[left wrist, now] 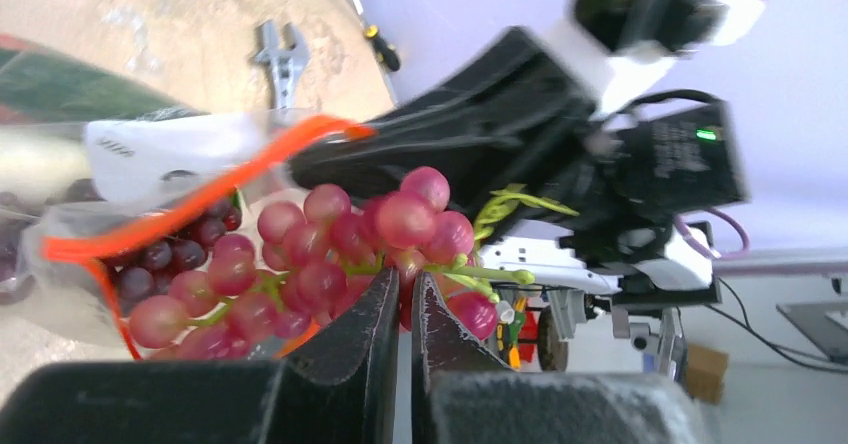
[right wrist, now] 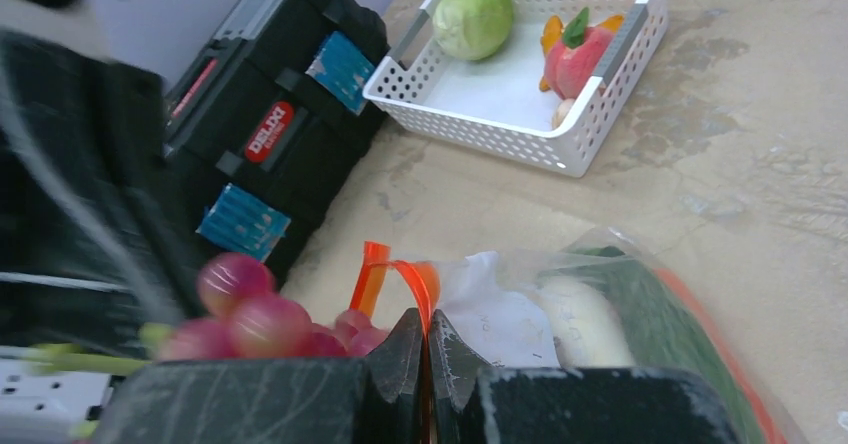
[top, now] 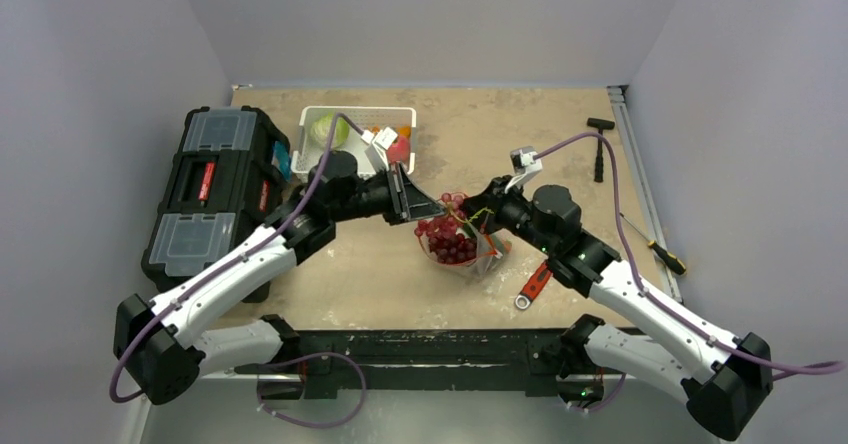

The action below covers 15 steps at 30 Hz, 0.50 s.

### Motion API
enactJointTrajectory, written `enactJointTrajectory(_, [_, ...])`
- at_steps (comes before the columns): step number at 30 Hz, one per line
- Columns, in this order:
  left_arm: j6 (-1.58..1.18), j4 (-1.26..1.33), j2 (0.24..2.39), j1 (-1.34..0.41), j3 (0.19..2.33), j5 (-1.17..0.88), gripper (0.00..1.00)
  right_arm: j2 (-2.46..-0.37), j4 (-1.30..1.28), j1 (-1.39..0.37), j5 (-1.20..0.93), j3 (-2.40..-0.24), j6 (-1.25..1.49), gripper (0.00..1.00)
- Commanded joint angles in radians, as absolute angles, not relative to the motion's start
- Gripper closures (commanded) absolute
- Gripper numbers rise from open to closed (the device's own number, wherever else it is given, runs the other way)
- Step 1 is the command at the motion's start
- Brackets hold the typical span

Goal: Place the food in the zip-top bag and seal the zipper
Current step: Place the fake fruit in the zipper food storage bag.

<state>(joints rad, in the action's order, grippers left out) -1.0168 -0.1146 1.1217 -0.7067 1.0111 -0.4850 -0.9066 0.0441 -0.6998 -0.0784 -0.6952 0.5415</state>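
A bunch of dark red grapes (left wrist: 340, 244) hangs over the open mouth of the clear zip-top bag (right wrist: 610, 304), with my left gripper (left wrist: 405, 286) shut on its green stem. The grapes (top: 446, 240) sit mid-table in the top view, between both grippers. My right gripper (right wrist: 428, 322) is shut on the orange-red zipper (right wrist: 412, 276) and holds the bag's rim up. The zipper (left wrist: 190, 209) curves around the grapes. A white radish (right wrist: 580, 319) and a long green vegetable lie inside the bag. A green cabbage (right wrist: 472, 19), a pink peach (right wrist: 578, 59) and something orange-yellow lie in the basket.
The white slotted basket (top: 322, 154) stands at the back left, beside a black toolbox (top: 215, 184). A red-handled wrench (top: 535, 284) lies right of the bag. A screwdriver (top: 660, 251) and a black T-shaped tool (top: 600, 149) lie by the right edge.
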Motion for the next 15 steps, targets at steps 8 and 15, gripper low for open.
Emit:
enactJointTrajectory(8, [-1.165, 0.237, 1.094, -0.732, 0.818, -0.4, 1.0, -0.879, 0.224, -0.698, -0.242, -0.735, 0.955, 1.0])
enactJointTrajectory(15, [-1.079, 0.095, 0.991, -0.756, 0.881, -0.358, 1.0, -0.926, 0.287, -0.698, -0.272, -0.762, 1.036, 1.0])
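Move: The left hand already holds the pink grapes by the stem, and the middle of the zip bag's mouth, where they are to go, lies about 10 cm below it, some 3 cm back and 2 cm to its right. From the left hand, the white basket is about 22 cm ahead and 16 cm left, the red wrench some 7 cm back and 17 cm right, both near table height. From the right hand, which pinches the orange rim, the mouth's middle is roughly 4 cm back, 3 cm left and 5 cm lower. The left hand keeps its pinch on the stem and dips almost straight down about 6 cm, lowering the bunch into the bag's mouth, then comes back up roughly 3.5 cm, still holding the grapes. Meanwhile the right hand, shut on the orange rim, lifts it about 4 cm while easing left and back, its wrist rolling some 20 degrees with the left side rising, so the rim is drawn up beside the bunch. ##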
